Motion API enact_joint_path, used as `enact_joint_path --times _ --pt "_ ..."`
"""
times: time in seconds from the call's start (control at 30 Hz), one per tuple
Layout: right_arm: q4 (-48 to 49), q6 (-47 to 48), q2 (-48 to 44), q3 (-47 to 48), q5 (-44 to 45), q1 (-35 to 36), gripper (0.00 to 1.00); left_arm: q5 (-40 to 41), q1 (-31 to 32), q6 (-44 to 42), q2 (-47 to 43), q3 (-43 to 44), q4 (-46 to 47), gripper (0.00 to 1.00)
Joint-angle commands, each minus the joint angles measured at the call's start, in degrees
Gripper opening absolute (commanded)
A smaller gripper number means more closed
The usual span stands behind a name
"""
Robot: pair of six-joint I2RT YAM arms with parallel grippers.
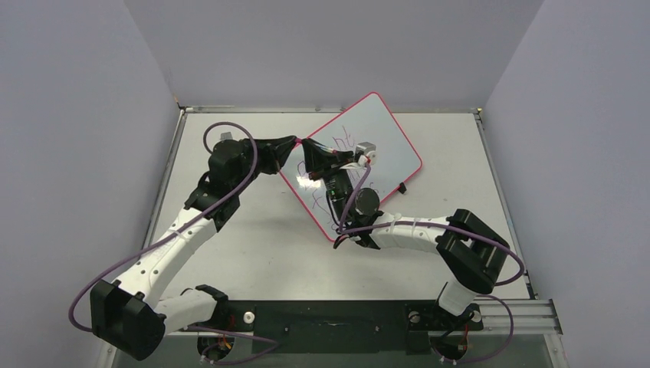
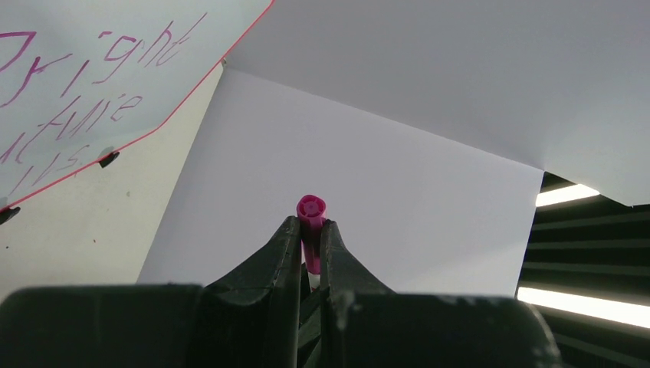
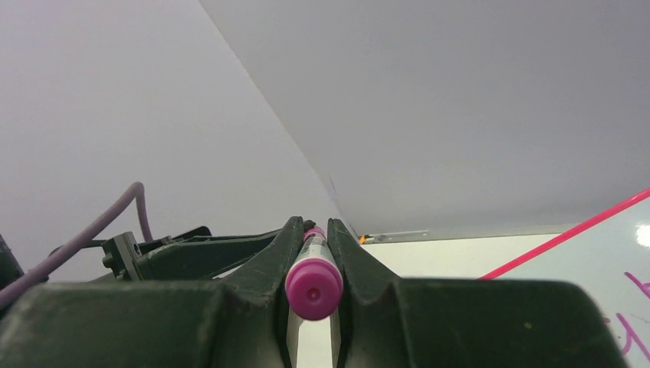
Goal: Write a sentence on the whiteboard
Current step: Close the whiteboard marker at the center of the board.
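Note:
The whiteboard (image 1: pixel 387 142), white with a thin pink-red frame, lies slanted at the back middle of the table. The sentence (image 2: pixel 77 84) in magenta handwriting runs in three slanted lines on the whiteboard (image 2: pixel 46 31). My right gripper (image 3: pixel 313 226) is shut on a magenta-ended marker (image 3: pixel 313 287) lying along its fingers. My left gripper (image 2: pixel 310 222) is shut on a short magenta piece (image 2: pixel 310 208) that looks like the marker's cap. Seen from above, the left gripper (image 1: pixel 294 143) and right gripper (image 1: pixel 306 145) meet tip to tip over the board's left edge.
Small black clips (image 2: pixel 109 159) sit on the board's edge. The pale table (image 1: pixel 253 245) is walled in by grey panels at the left, back and right. The right arm's forearm (image 1: pixel 406 230) lies across the table in front of the board.

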State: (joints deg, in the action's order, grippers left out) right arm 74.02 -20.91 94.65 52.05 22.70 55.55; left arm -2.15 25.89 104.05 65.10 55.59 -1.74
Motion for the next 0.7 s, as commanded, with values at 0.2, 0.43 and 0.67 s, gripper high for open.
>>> enact_joint_path --times 0.2,0.43,0.67 --pt "7.29 -12.13 -1.05 -4.89 1.2 -3.84 0.0 -9.26 3.11 -3.39 -3.03 -1.57 10.03 0.04" --pt "9.07 -14.23 -1.53 -5.65 1.06 -4.72 0.0 -11.11 3.11 -5.03 -1.63 -0.62 10.73 0.36" --pt "9.74 -14.89 -2.72 -7.02 1.34 -5.48 0.0 -12.45 3.11 -6.48 -1.56 -0.27 10.93 0.38"
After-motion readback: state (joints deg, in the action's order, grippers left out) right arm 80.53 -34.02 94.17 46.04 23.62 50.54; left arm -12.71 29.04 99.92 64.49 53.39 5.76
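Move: The cap is between my closed left fingertips, practically at the hand point, and already on the marker's tip. The marker's middle is some 6 cm to the right of my left hand and 1 cm back, held in my right hand. From my right hand the cap lies about 4 cm left, 2 cm ahead and 1 cm up. The whiteboard's middle is roughly 14 cm right of my left hand, 3 cm ahead and 33 cm below. I let go of the cap with my left fingers: still pinching at first, I drift right with both hands, then open to about a third and draw my left hand back and right, about 5 cm in all, swinging some 15 degrees clockwise. My right hand keeps its grip and carries the marker about 4 cm right, then a little forward too, rolling its left side up. ##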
